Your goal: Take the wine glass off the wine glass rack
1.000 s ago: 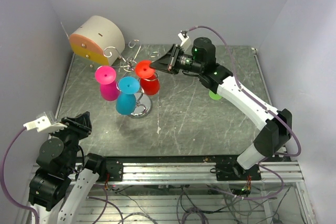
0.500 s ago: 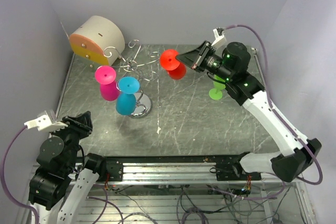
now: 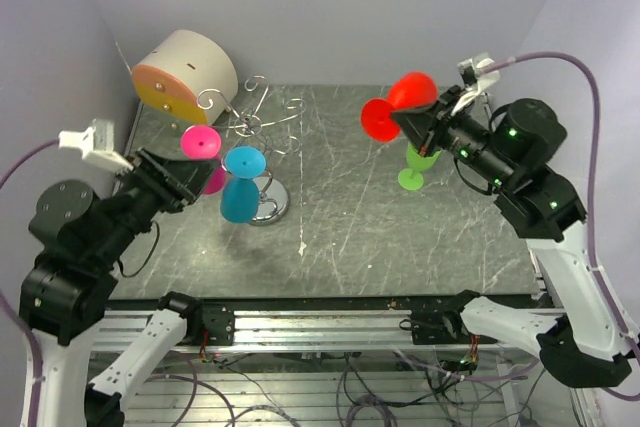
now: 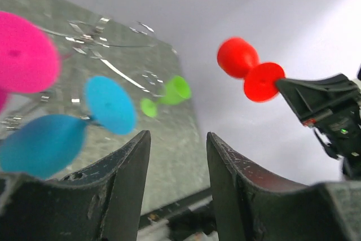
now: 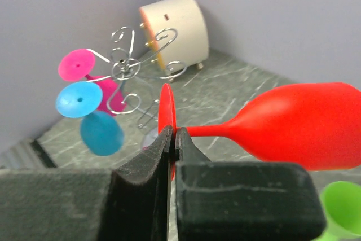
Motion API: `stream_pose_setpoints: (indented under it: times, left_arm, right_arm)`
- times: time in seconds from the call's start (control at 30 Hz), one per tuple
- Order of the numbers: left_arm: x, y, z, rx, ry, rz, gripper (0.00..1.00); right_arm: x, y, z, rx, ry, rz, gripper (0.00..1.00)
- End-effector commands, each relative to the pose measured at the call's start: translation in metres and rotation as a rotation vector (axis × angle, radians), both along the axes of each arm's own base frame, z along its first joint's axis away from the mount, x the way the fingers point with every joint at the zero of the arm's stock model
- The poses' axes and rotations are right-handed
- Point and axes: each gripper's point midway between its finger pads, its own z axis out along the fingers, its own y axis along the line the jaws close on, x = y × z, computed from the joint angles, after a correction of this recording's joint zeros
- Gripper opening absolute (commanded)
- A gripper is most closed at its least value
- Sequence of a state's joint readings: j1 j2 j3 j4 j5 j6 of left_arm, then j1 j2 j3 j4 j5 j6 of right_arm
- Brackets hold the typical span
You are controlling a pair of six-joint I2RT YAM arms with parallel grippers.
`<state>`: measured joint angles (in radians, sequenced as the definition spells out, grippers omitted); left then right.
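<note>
The red wine glass (image 3: 400, 102) lies sideways in the air, clear of the silver wire wine glass rack (image 3: 262, 117). My right gripper (image 3: 398, 120) is shut on the glass's round foot. In the right wrist view the fingers (image 5: 175, 131) pinch that foot, and the red bowl (image 5: 304, 125) points right. A pink glass (image 3: 203, 152) and a blue glass (image 3: 240, 182) hang on the rack. My left gripper (image 3: 192, 187) hovers just left of the blue glass, open and with nothing between its fingers (image 4: 135, 162). It faces the red glass (image 4: 248, 69).
A green glass (image 3: 412, 169) stands upright on the grey table (image 3: 350, 237), under my right gripper. A beige cylinder with an orange face (image 3: 185, 72) sits in the back left corner behind the rack. Walls close in the left, back and right sides.
My right arm carried the red glass off the rack, to the right and upward. My left arm rose from the near left corner toward the rack, and its jaws widened.
</note>
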<state>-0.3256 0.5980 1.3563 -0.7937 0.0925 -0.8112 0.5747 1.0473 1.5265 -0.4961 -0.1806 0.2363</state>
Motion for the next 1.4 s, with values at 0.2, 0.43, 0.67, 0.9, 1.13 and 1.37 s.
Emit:
stream_pose_setpoints:
  times: [0.2, 0.43, 0.67, 0.9, 1.13, 1.37]
  left_arm:
    - [-0.005, -0.069, 0.025, -0.200, 0.136, -0.376, 0.55]
    - [-0.013, -0.071, 0.018, -0.280, 0.186, -0.390, 0.56]
    - [-0.025, -0.062, 0.019, -0.360, 0.203, -0.347, 0.56]
    - [-0.039, -0.060, 0.023, -0.477, 0.253, -0.360, 0.56]
    - [-0.060, -0.062, 0.016, -0.555, 0.356, -0.403, 0.57]
    - [-0.078, -0.057, 0.009, -0.591, 0.378, -0.407, 0.57]
  right_arm:
    - [0.003, 0.008, 0.056, -0.190, -0.344, 0.055, 0.00]
    - [-0.007, 0.056, 0.073, -0.281, -0.554, 0.127, 0.00]
    - [-0.046, 0.105, 0.061, -0.423, -0.754, 0.170, 0.00]
    - [-0.110, 0.145, 0.030, -0.533, -0.922, 0.169, 0.00]
    - [-0.138, 0.167, 0.012, -0.617, -1.034, 0.092, 0.00]
    - [-0.146, 0.174, 0.004, -0.609, -1.088, 0.072, 0.00]
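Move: The red wine glass, held by its foot in the right hand and lying on its side with the bowl forward-right, is about 30 cm right and 14 cm ahead of the left hand, roughly level with it. About 17 cm below the left hand hang the blue glass, 9 cm ahead and 5 cm right, and the pink glass, 13 cm ahead and 2 cm left. From the right hand, the left gripper's fingers are some 30 cm left and 11 cm back, at much the same height; the red glass's middle is 5 cm ahead and 2 cm right. Leftward and back, the right hand carries the red glass some 18 cm across towards the left gripper, rising first, then sinking, while its wrist rolls about 70 degrees to bring the bowl up; its fingers keep pinching the foot's edge. Still open, the left hand slides 6 cm right, then draws back while rolling, fingers swinging farther right, without gripping the glass. ##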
